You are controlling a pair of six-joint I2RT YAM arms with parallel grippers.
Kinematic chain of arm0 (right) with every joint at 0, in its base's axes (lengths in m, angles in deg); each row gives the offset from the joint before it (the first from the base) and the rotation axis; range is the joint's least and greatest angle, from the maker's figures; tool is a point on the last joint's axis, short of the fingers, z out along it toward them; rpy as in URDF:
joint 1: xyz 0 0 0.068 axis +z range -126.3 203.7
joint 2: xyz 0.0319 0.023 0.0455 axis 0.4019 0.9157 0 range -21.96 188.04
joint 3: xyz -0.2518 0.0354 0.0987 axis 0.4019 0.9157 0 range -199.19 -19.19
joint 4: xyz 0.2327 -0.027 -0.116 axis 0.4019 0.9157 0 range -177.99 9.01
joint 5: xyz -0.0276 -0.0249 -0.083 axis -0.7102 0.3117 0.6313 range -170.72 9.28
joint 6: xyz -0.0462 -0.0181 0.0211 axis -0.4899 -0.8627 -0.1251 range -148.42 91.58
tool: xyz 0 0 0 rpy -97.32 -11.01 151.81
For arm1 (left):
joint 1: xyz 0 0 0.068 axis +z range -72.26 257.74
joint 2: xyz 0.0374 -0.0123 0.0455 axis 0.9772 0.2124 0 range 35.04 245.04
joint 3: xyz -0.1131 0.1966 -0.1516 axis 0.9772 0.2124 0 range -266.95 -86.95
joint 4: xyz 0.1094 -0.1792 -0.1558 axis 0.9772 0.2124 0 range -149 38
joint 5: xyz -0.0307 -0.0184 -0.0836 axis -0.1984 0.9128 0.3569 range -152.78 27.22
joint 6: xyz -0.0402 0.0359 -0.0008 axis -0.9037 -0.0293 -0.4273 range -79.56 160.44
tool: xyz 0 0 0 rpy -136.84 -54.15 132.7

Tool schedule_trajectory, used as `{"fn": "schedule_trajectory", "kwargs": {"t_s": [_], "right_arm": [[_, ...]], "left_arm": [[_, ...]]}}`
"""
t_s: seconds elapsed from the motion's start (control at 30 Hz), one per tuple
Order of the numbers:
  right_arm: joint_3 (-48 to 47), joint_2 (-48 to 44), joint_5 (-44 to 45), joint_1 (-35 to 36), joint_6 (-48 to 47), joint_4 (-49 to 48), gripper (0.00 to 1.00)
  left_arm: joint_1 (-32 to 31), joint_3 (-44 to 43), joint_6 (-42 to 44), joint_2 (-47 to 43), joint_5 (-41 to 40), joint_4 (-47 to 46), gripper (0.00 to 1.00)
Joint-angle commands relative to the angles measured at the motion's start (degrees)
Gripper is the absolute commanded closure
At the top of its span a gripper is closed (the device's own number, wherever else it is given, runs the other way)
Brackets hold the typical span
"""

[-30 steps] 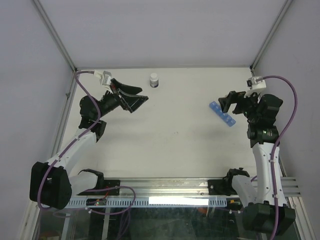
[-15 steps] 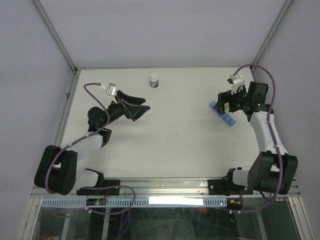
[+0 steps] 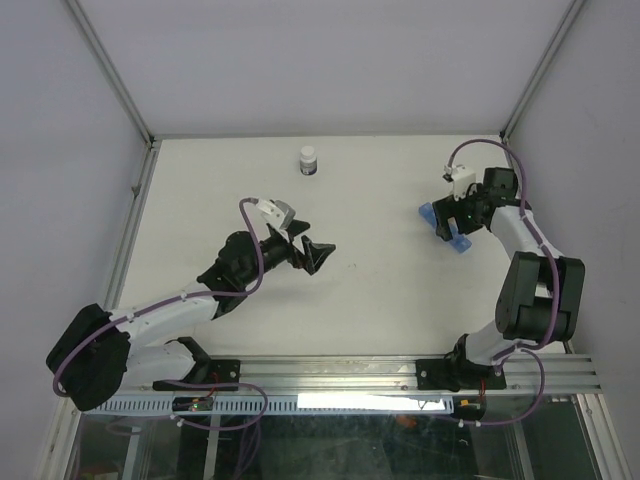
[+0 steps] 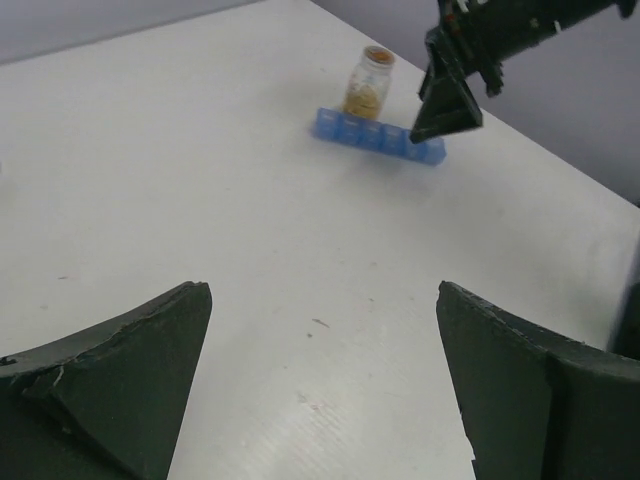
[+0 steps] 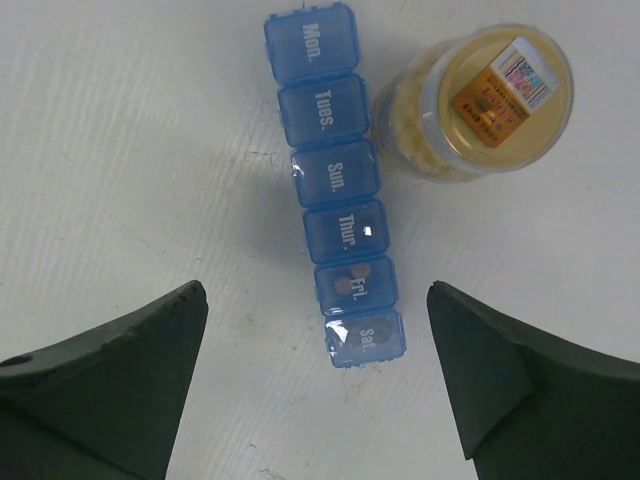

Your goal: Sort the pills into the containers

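Note:
The containers are one blue pill strip [image 5: 335, 200] with day-labelled lids, lying flat at the right of the table [image 3: 458, 243]. Its lids look shut. Two small round pills [image 5: 350, 280] show through the Fri lid. More pale pills fill the amber jar [image 5: 480, 100] that touches the strip's side. My right gripper [image 5: 316, 290] hangs open above the strip's Sat end, with a finger on each side and nothing held. My left gripper [image 3: 310, 252] stands open and empty over the bare middle of the table, pointing at the strip [image 4: 378, 135] far ahead.
A white capped bottle [image 3: 309, 160] stands at the back centre. The amber jar [image 4: 368, 83] stands just behind the strip, next to the right gripper [image 4: 450, 100]. Grey walls close the table on three sides.
The left arm swung from the back left toward the table's middle. The right gripper moved over the blue strip and turned downward. Both stayed open.

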Motion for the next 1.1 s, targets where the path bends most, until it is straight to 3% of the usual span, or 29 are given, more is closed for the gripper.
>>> {"fn": "schedule_trajectory", "kwargs": {"t_s": [0.0, 0.5, 1.07], "right_arm": [[-0.1, 2.2, 2.2, 0.0, -2.2, -2.6, 0.07], [-2.1, 10.2, 4.2, 1.3, -1.8, -2.8, 0.27], [0.2, 8.8, 0.8, 2.4, -4.5, -1.6, 0.57]], "left_arm": [[-0.4, 1.0, 9.2, -5.6, -14.4, 4.9, 0.01], [-0.4, 4.1, 9.5, -2.7, -13.8, 0.3, 0.01], [-0.4, 3.5, 9.8, -0.8, -12.5, 0.3, 0.01]]}}
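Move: The pill box lies almost under the right hand, its middle roughly 2 cm ahead, 1 cm to the left and 7 cm below; it runs slantwise from far left to near right. The pill jar stands beside its far half, about 8 cm ahead of the right hand and 1 cm to its right, its middle 4 cm lower. From the left hand the pill box lies some 31 cm to the right, 12 cm ahead and 17 cm below. Straight down goes the right hand, about 6 cm, the fingers tipping some 10 degrees steeper, onto the near half of the pill box; meanwhile they close about halfway, until both tips pinch the sides of the Fri. compartment. The empty, open left hand swings about 5 cm to its left and sinks as much, edging forward and turning counter-clockwise, clear of everything. ##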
